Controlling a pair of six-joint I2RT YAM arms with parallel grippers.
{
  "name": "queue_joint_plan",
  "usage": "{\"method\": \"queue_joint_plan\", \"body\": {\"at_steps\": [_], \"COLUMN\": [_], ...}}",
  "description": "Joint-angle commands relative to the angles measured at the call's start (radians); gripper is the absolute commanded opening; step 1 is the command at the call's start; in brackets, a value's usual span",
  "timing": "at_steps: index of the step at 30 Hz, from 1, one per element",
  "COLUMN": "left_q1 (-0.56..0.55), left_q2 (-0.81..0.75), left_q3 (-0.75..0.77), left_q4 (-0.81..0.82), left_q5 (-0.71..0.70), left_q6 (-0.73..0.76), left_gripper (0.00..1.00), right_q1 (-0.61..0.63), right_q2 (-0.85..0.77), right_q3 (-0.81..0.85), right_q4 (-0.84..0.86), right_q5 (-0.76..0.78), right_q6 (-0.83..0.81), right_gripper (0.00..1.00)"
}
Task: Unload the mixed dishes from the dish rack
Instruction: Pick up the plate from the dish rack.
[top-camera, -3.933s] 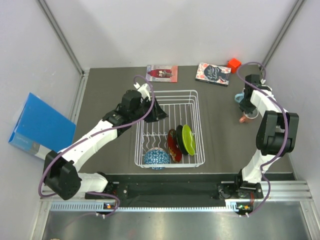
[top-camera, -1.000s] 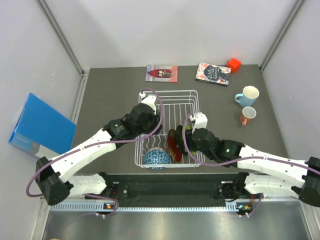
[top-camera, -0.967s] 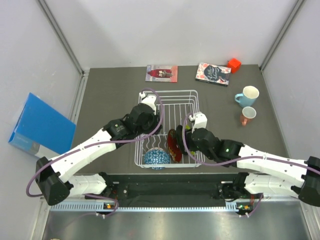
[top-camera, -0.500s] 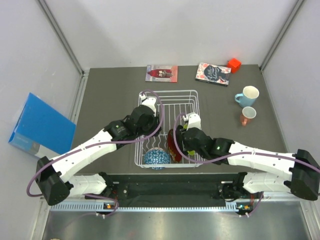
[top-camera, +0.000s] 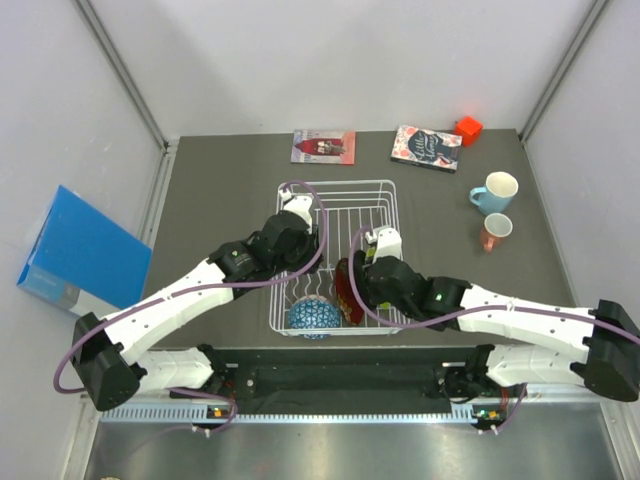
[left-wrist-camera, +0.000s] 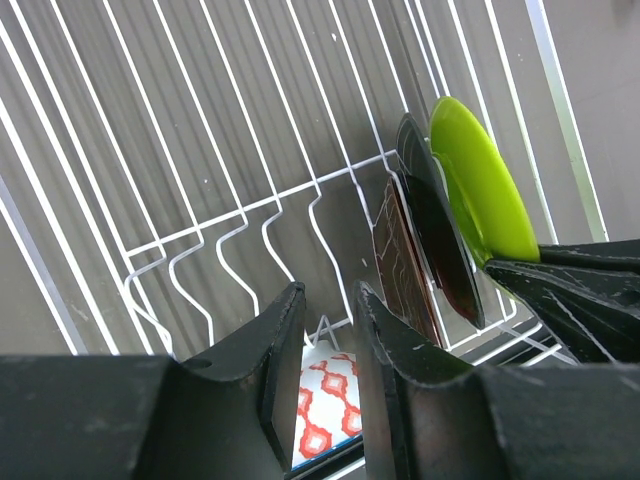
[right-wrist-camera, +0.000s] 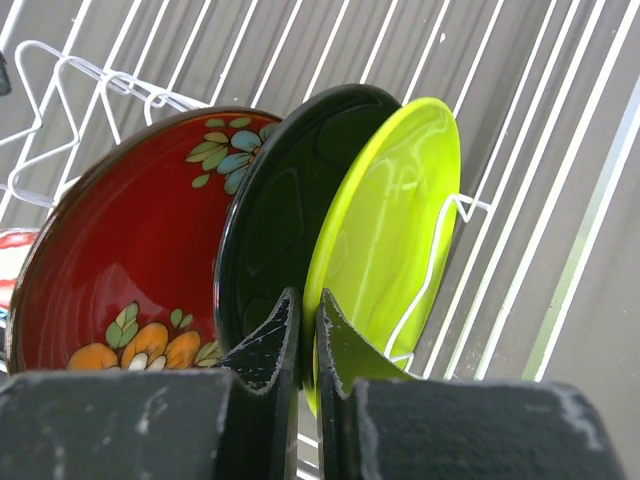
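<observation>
In the white wire dish rack (top-camera: 335, 185) three plates stand on edge: lime green plate (right-wrist-camera: 395, 200), black plate (right-wrist-camera: 285, 210) and red patterned plate (right-wrist-camera: 130, 250). My right gripper (right-wrist-camera: 307, 300) is shut on the lime green plate's rim, one finger wedged between it and the black plate. The blue-patterned bowl (top-camera: 312, 317) lies at the rack's near left. Above it hovers my left gripper (left-wrist-camera: 328, 300), open by a narrow gap and holding nothing. The light blue mug (top-camera: 494, 192) and salmon-pink cup (top-camera: 494, 231) stand on the table at the right.
Two books (top-camera: 323, 146) (top-camera: 427, 147) and a red block (top-camera: 467, 129) lie along the table's far edge. A blue box (top-camera: 85, 250) leans against the left wall. Both arms cross over the rack's near half.
My right gripper moved far left from the mug and cup to the plates and closed its fingers on the lime green plate's rim. The left arm moved only a little.
</observation>
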Motion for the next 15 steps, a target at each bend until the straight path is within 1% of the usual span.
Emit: {"method": "queue_joint_plan", "body": {"at_steps": [1,10,13,15], "left_q1": [-0.001,-0.001,-0.001,-0.001], "left_q2": [-0.013,-0.004,-0.004,-0.002], "left_q3": [-0.001,0.008,0.019,0.034], "left_q4": [0.041,0.05,0.044,0.033], "left_q5": [-0.003,-0.003,-0.016,-0.03], "left_q6": [-0.014,-0.011,-0.008,-0.002], "left_gripper": [0.31,0.31,0.31,0.31], "right_q1": [0.016,0.018,0.018,0.019], "right_q2": [-0.067,-0.145,-0.171,-0.176], "right_q3": [0.086,0.205,0.259,0.293], "right_q4": [-0.037,-0.146,-0.177,-0.184], "right_q5": [0.009,0.023,0.019,0.017], "right_q6": [-0.037,-0.1,-0.149,-0.213], "right_gripper": [0.0,0.0,0.0,0.0]}}
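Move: The right hand already pinches the green plate by its near upper rim; the plate's middle is about 5 cm ahead of the fingertips, roughly 1 cm right and 4 cm lower. The dark plate stands about 4 cm ahead of the hand, 3 cm left and 5 cm down. Past that, the red plate is about 3 cm ahead, 6 cm left and 6 cm down. From the left hand the green plate is some 13 cm right, 1 cm back and 10 cm below. Keeping its closed pinch on the green plate's rim, the right hand draws it almost straight up out of its slot beside the dark plate, about 9 cm, starting slowly and then going briskly. As it rises the wrist tilts a little, well under 10 degrees, tipping the fingers slightly upward. ##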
